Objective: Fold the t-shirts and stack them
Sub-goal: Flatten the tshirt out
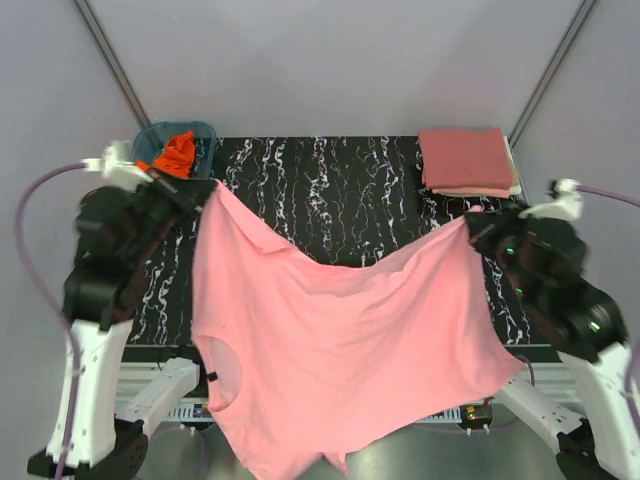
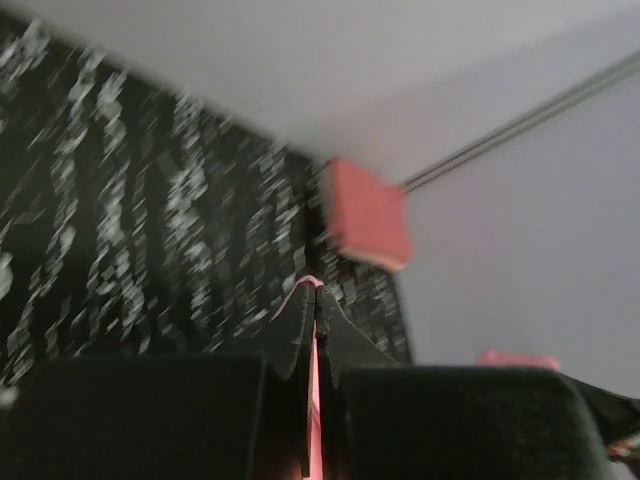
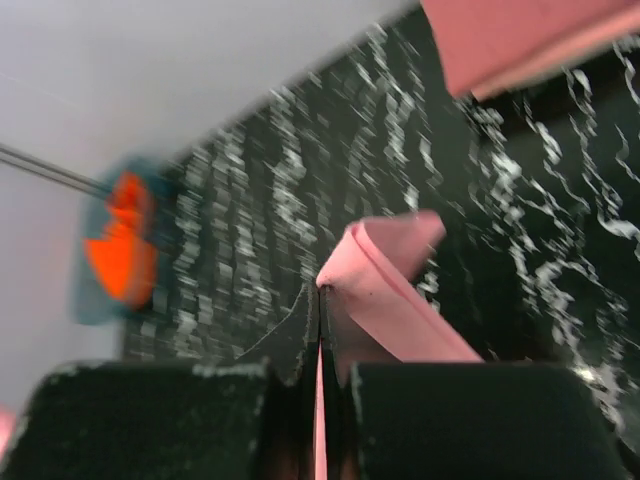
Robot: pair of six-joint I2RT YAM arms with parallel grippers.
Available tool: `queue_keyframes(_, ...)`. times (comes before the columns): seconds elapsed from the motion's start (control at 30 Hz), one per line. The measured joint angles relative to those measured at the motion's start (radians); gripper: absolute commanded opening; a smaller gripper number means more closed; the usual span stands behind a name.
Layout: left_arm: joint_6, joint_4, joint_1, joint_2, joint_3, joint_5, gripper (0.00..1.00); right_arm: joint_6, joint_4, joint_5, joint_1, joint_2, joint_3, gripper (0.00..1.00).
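A light pink t-shirt point(image 1: 330, 340) hangs spread between my two grippers, and its lower part drapes past the table's near edge. My left gripper point(image 1: 207, 188) is shut on the shirt's upper left corner; in the left wrist view a sliver of pink cloth point(image 2: 314, 400) shows between the closed left gripper point(image 2: 316, 290). My right gripper point(image 1: 466, 222) is shut on the upper right corner, and a pink fold point(image 3: 395, 290) curls out beside the right gripper point(image 3: 320, 290). A folded rose-red t-shirt point(image 1: 465, 158) lies on a cream one point(image 1: 480, 192) at the back right. A bright orange t-shirt point(image 1: 178, 152) sits in the basket.
The teal basket point(image 1: 205, 130) stands at the table's back left corner, close behind my left gripper. The black marbled table point(image 1: 340, 190) lies under the raised shirt. Grey walls and slanted frame bars close off the back.
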Motion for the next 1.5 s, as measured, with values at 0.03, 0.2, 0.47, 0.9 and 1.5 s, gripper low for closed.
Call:
queue_keyframes(0.03,0.013,-0.004,0.0,0.027,-0.047,-0.009,0.0,-0.006,0.008,0.004,0.0,0.031,-0.036,0.0)
queue_keyframes(0.2,0.094,-0.015,0.022,0.244,-0.116,-0.044,0.0,-0.071,0.071,0.042,0.0,0.248,-0.099,0.0)
queue_keyframes(0.47,0.159,0.064,0.123,0.446,0.291,0.022,0.0,-0.253,0.227,0.125,0.0,0.466,0.207,0.0)
queue_keyframes(0.9,0.114,0.132,0.122,-0.282,-0.603,0.1,0.0,-0.039,0.237,-0.044,0.0,0.033,-0.523,0.0)
queue_keyframes(1.5,0.055,0.088,0.114,-0.382,-0.923,0.178,0.0,0.571,-0.135,-0.053,0.0,0.339,-0.436,0.53)
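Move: Both hands already hold the t-shirt spread in the air by its top corners. The left's laying spot on the table is some 33 cm below it and about 3 cm back; the basket's middle is about 18 cm farther out, 14 cm left and 29 cm down. The right's laying spot is roughly 28 cm below and 2 cm left; the folded stack lies about 23 cm ahead, 5 cm right, 26 cm down. Both swing the t-shirt about 13 cm forward, then back and 30 cm down; right opens, left holds. ##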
